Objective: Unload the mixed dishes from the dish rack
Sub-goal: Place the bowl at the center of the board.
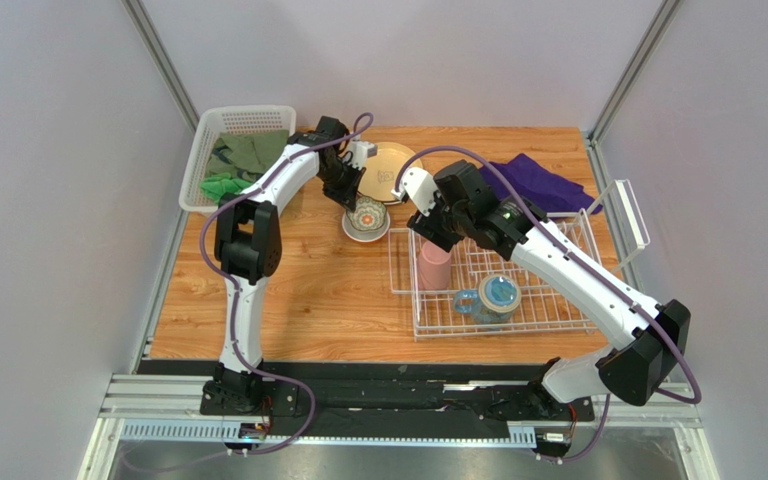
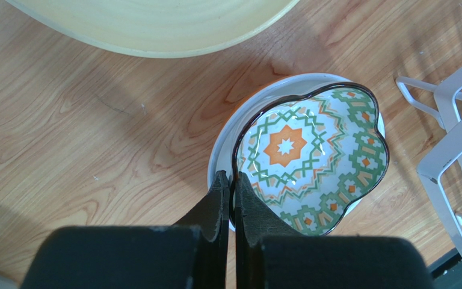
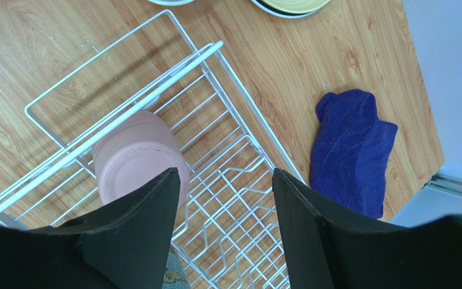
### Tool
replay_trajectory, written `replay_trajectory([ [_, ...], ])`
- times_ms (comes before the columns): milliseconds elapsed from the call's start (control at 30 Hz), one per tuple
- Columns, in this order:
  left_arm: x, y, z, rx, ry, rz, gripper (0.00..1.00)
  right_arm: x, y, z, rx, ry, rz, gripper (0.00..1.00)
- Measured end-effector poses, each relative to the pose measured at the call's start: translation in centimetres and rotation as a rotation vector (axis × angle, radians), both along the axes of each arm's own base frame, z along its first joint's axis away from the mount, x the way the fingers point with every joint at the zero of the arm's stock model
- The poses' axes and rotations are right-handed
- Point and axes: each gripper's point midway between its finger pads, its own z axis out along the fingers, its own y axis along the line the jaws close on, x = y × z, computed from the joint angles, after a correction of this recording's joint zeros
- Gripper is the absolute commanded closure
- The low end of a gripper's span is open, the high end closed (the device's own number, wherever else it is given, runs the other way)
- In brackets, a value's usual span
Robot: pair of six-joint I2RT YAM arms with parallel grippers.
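Note:
My left gripper is shut on the near rim of a small orange, green and white patterned bowl. That bowl rests in a white dish on the wooden table, left of the dish rack. A cream-tan plate lies just beyond it. My right gripper hangs open over the rack's wires, holding nothing. A pink tumbler cup stands upside down beside its left finger. A blue-handled mug lies at the rack's front.
A purple cloth lies on the table behind the rack. A white mesh basket with green cloth sits at the back left corner. Grey walls close in the table on three sides.

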Motion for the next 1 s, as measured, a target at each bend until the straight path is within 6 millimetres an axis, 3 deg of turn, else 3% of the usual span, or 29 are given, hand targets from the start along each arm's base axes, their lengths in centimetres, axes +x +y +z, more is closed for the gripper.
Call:
replay_trajectory([
  [500,-0.3,0.1,-0.7,0.007,0.013,0.0,0.88,-0.4,-0.6,-0.6,0.002,0.011,-0.001,0.37],
  [1000,-0.3,0.2,-0.8,0.011,0.013,-0.001,0.71,-0.8,-0.9,-1.7,-0.003,0.035,0.003,0.36],
])
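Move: The left hand still pinches the patterned bowl's rim over the white bowl, whose middle lies about 3 cm to its right, 2 cm back and 4 cm below. The yellow plate lies 8 cm ahead and 8 cm right; the pink cup stands some 17 cm right and 11 cm back. From the right hand the white bowl is about 12 cm ahead, 14 cm left and 19 cm below, the pink cup almost straight below, roughly 17 cm. Ease the left gripper down barely 1 cm, keeping its tilt, and open the fingers to about a quarter so they let go of the patterned bowl's rim inside the white bowl; then hold there with the fingertips still either side of that rim. Meanwhile sink the right hand about 2 cm towards the pink cup, drifting slightly back and right, fingers kept open. ##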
